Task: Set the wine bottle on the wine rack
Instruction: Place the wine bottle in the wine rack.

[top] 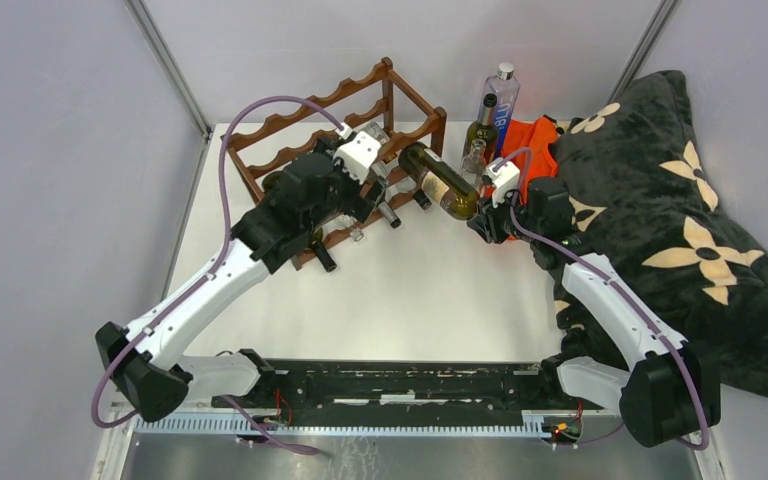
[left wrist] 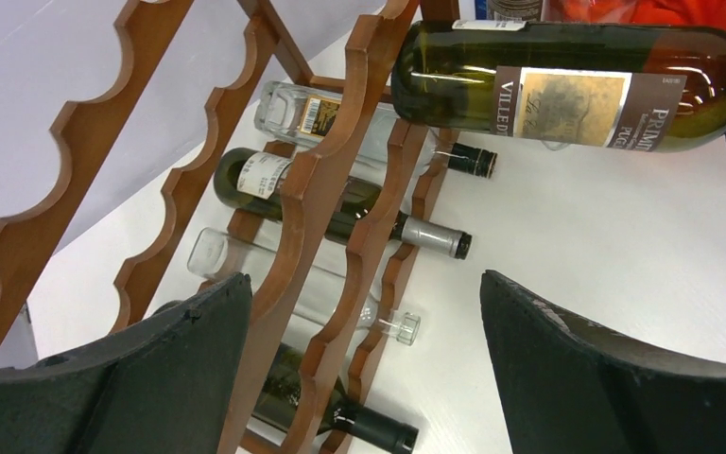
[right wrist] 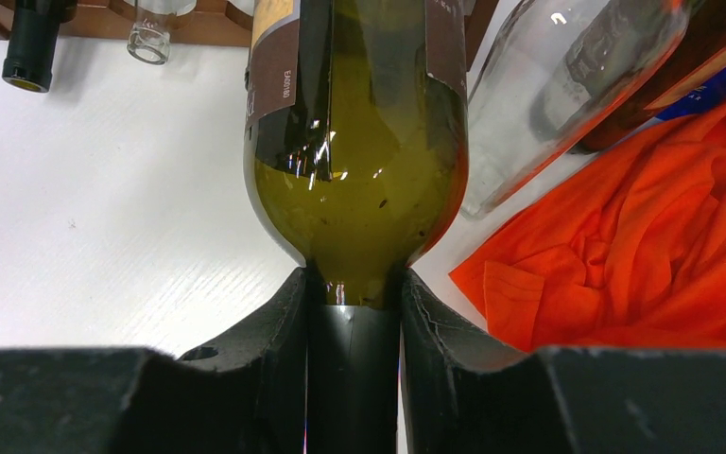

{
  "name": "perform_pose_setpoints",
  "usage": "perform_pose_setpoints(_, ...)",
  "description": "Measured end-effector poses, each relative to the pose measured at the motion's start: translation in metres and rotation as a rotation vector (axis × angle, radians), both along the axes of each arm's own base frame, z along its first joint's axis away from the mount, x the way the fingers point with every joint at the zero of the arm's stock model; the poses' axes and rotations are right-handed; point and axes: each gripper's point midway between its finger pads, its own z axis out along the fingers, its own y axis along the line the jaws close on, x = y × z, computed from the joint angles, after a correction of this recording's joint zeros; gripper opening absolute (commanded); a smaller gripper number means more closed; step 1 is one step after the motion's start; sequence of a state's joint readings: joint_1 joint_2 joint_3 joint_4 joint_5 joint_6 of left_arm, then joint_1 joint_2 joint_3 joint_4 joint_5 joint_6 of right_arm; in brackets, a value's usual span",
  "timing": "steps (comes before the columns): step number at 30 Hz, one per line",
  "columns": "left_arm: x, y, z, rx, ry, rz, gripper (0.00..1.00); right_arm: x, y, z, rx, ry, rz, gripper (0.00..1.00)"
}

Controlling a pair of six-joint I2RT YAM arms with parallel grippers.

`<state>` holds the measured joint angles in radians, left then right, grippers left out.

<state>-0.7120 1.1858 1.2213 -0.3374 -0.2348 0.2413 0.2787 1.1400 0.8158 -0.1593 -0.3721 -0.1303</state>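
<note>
The wine rack is a reddish-brown wooden frame with wavy rails at the back left of the table. My right gripper is shut on the neck of a dark green wine bottle with a brown label. The bottle lies nearly level above the table, its base at the rack's right end. In the right wrist view the fingers clamp the neck just below the bottle's shoulder. My left gripper hovers open over the rack's front rails, holding nothing, with the held bottle to its upper right.
Several bottles lie in the rack's lower tier, among them a clear one and a dark green one, necks pointing forward. Behind the right gripper stand a dark bottle and a clear bottle. An orange cloth and a black flowered blanket fill the right side.
</note>
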Motion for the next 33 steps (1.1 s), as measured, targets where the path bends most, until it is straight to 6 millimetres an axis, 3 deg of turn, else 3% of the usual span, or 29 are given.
perform_pose_setpoints(8,0.046,-0.012,-0.002,0.003,0.062,-0.011,0.90,0.004,0.001,-0.002,0.005,0.003,-0.003,0.00)
perform_pose_setpoints(16,0.101,0.000,-0.017,-0.017,0.159,-0.015,0.86,0.010,0.003,-0.003,0.010,0.002,-0.005,0.00)
perform_pose_setpoints(20,0.102,0.001,-0.040,-0.003,0.236,-0.036,0.86,0.012,0.003,-0.004,0.007,0.004,-0.008,0.00)
perform_pose_setpoints(24,0.099,-0.004,-0.048,0.000,0.263,-0.061,0.79,0.014,0.002,-0.003,0.004,0.000,-0.018,0.00)
perform_pose_setpoints(28,0.099,-0.007,-0.053,0.001,0.274,-0.070,0.62,0.019,0.003,-0.004,0.004,0.002,-0.020,0.00)
perform_pose_setpoints(31,0.098,-0.008,-0.059,0.007,0.296,-0.077,0.55,0.022,0.004,-0.004,0.004,0.002,-0.019,0.00)
perform_pose_setpoints(33,0.097,-0.008,-0.062,0.011,0.306,-0.079,0.45,0.023,0.005,-0.004,0.004,0.001,-0.017,0.00)
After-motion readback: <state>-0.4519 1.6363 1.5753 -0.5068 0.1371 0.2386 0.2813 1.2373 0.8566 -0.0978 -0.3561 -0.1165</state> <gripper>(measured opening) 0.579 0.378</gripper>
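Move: The left hand, empty and open, has the rack's front top rail about 10 cm ahead of it, 1 cm to its right and 8 cm lower. The held wine bottle's middle is some 9 cm ahead and 15 cm right of this hand; the silver-capped bottle lies in the rack about 14 cm ahead, 1 cm right, far below. For the right hand, the bottle's slot is some 16 cm ahead and 16 cm left, roughly level; the standing clear bottle is 12 cm ahead, 3 cm left. The left fingers come astride the front top rail and part-close around it: the hand reaches forward about 10 cm, then sinks about 6 cm beside the wine bottle's slot, tipping down nearly 20 degrees. The right hand keeps its pinch on the wine bottle's neck and eases it forward some 2 cm, base first, into the slot. ##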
